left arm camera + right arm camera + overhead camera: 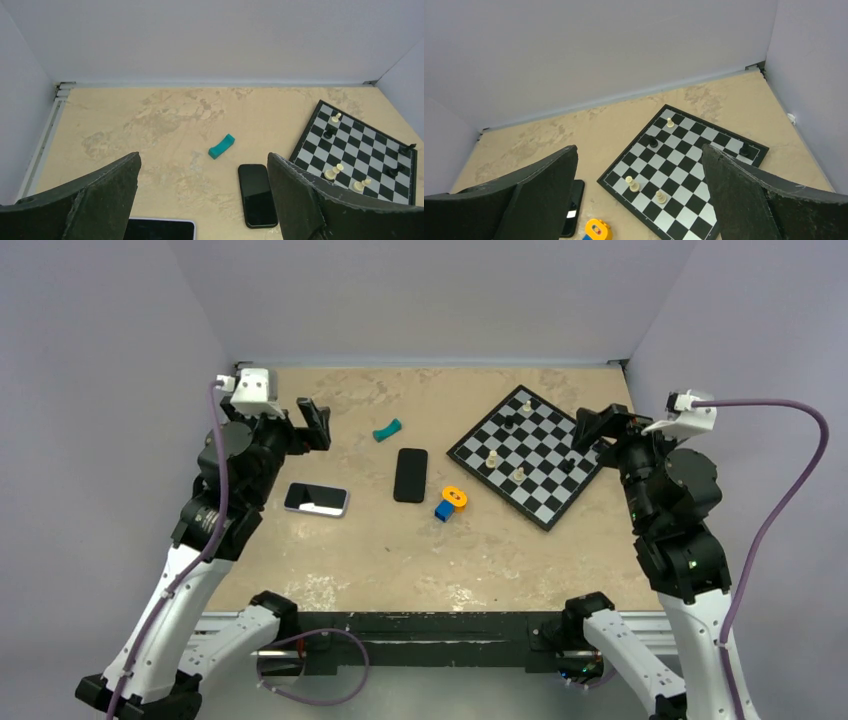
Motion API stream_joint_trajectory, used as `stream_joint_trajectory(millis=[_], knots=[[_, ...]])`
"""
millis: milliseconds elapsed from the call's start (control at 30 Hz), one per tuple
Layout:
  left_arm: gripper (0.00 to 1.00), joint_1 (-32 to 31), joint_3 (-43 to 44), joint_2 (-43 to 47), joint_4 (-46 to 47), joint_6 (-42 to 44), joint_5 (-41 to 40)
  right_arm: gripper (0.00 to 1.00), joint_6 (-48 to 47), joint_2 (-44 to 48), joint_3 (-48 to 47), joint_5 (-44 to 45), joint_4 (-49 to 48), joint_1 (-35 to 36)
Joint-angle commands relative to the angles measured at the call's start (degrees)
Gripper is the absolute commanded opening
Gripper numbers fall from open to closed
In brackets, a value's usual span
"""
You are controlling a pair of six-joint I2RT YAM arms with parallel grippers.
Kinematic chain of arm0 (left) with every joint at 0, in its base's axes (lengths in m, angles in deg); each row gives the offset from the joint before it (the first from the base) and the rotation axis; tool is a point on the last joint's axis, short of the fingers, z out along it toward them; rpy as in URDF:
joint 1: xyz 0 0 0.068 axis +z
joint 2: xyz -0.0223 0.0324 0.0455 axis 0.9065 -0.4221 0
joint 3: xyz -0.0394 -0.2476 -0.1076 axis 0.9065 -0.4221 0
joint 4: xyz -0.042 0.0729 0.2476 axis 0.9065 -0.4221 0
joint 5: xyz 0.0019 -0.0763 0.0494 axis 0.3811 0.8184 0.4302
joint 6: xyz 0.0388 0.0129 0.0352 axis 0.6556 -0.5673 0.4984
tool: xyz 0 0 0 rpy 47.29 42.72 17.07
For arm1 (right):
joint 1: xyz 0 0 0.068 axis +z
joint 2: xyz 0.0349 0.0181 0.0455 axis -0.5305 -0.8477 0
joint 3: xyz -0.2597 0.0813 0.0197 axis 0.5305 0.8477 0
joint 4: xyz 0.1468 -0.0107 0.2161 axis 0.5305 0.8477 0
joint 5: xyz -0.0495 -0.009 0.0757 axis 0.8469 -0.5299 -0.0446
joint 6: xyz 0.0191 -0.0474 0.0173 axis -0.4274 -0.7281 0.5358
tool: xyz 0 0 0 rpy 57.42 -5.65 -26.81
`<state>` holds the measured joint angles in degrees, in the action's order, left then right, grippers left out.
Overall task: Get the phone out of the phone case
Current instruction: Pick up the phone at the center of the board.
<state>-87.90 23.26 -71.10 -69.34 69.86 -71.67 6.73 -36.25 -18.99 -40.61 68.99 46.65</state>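
Note:
A dark-screened phone with a pale lavender rim (316, 499) lies flat on the tan table at the left; its top edge shows in the left wrist view (160, 230). A black phone-shaped slab (410, 474) lies flat at the table's middle, also in the left wrist view (257, 195) and the right wrist view (574, 207). I cannot tell which of the two is the case. My left gripper (315, 425) hangs open and empty above the table, behind the pale-rimmed phone (203, 157). My right gripper (597, 427) is open and empty over the chessboard's right edge (639, 148).
A chessboard (545, 502) with several black and white pieces lies at the right. A teal block (387, 429) sits behind the black slab. A yellow and blue toy brick (451, 502) sits right of the slab. Grey walls close in the table on three sides.

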Motion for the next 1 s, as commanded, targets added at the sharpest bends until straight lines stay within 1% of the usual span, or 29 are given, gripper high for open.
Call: stream_joint_trajectory(millis=[0,233,367,433,500,533,600,667,733,800,967], knots=[[1.00,0.37,2.41,-4.89,-5.03,-3.34,-0.28,0.98,1.86,-2.47,-1.59,0.97,0.10,0.15],[1.00,0.37,3.07,-7.31,-6.89,-7.23,1.29,0.98,3.31,-5.60,-2.47,-0.33,0.88,0.15],[1.00,0.37,4.78,-9.96,-11.05,-11.93,0.38,0.98,3.32,-6.92,-0.64,-1.21,0.53,0.13],[1.00,0.44,5.85,-11.74,-16.31,-17.02,-3.06,0.98,4.15,-7.22,0.44,-2.31,0.76,0.15],[1.00,0.85,5.97,-13.63,-22.58,-24.20,-6.43,0.98,4.72,-6.95,2.28,-5.27,-0.27,0.15],[1.00,1.38,5.58,-14.33,-25.02,-27.53,-6.51,0.98,4.78,-6.67,3.15,-6.39,-0.91,0.13],[1.00,3.70,4.19,-15.73,-29.92,-33.09,-4.45,0.98,5.07,-6.12,4.24,-7.42,-0.99,0.13],[1.00,7.19,1.96,-17.19,-33.23,-38.62,0.44,0.98,5.17,-5.89,4.96,-8.20,-1.48,0.14],[1.00,10.88,-0.07,-19.04,-36.05,-42.11,3.38,0.98,5.01,-5.58,5.79,-9.71,-2.66,0.15],[1.00,13.15,-1.54,-20.93,-38.11,-44.74,3.36,0.98,5.05,-5.17,6.80,-10.77,-3.84,0.15],[1.00,16.39,-3.41,-25.97,-39.22,-53.95,4.71,0.98,5.38,-4.63,8.09,-12.21,-5.27,0.15]])
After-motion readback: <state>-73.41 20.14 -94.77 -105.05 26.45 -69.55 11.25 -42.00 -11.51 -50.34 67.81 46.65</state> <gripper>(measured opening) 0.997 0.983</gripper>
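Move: The lilac-rimmed phone lies about 38 cm below the left hand, some 7 cm ahead and 4 cm to its left. From that hand the black phone is about 14 cm ahead and 17 cm right, the teal block 27 cm ahead and 11 cm right. For the right hand the black phone is some 17 cm ahead, 30 cm left and 41 cm below; the yellow-blue block is 9 ahead and 20 left, the chessboard's middle 21 ahead and 2 right. Heading down towards the lilac-rimmed phone, the open left hand sinks about 25 cm, easing briefly early on, then drifts left and a little back while its fingers tip down nearly 60 degrees and it swings counter-clockwise. The right hand, also open, sinks about 8 cm, first working forward, then left towards the black phone with a slight downward tilt and counter-clockwise turn. ##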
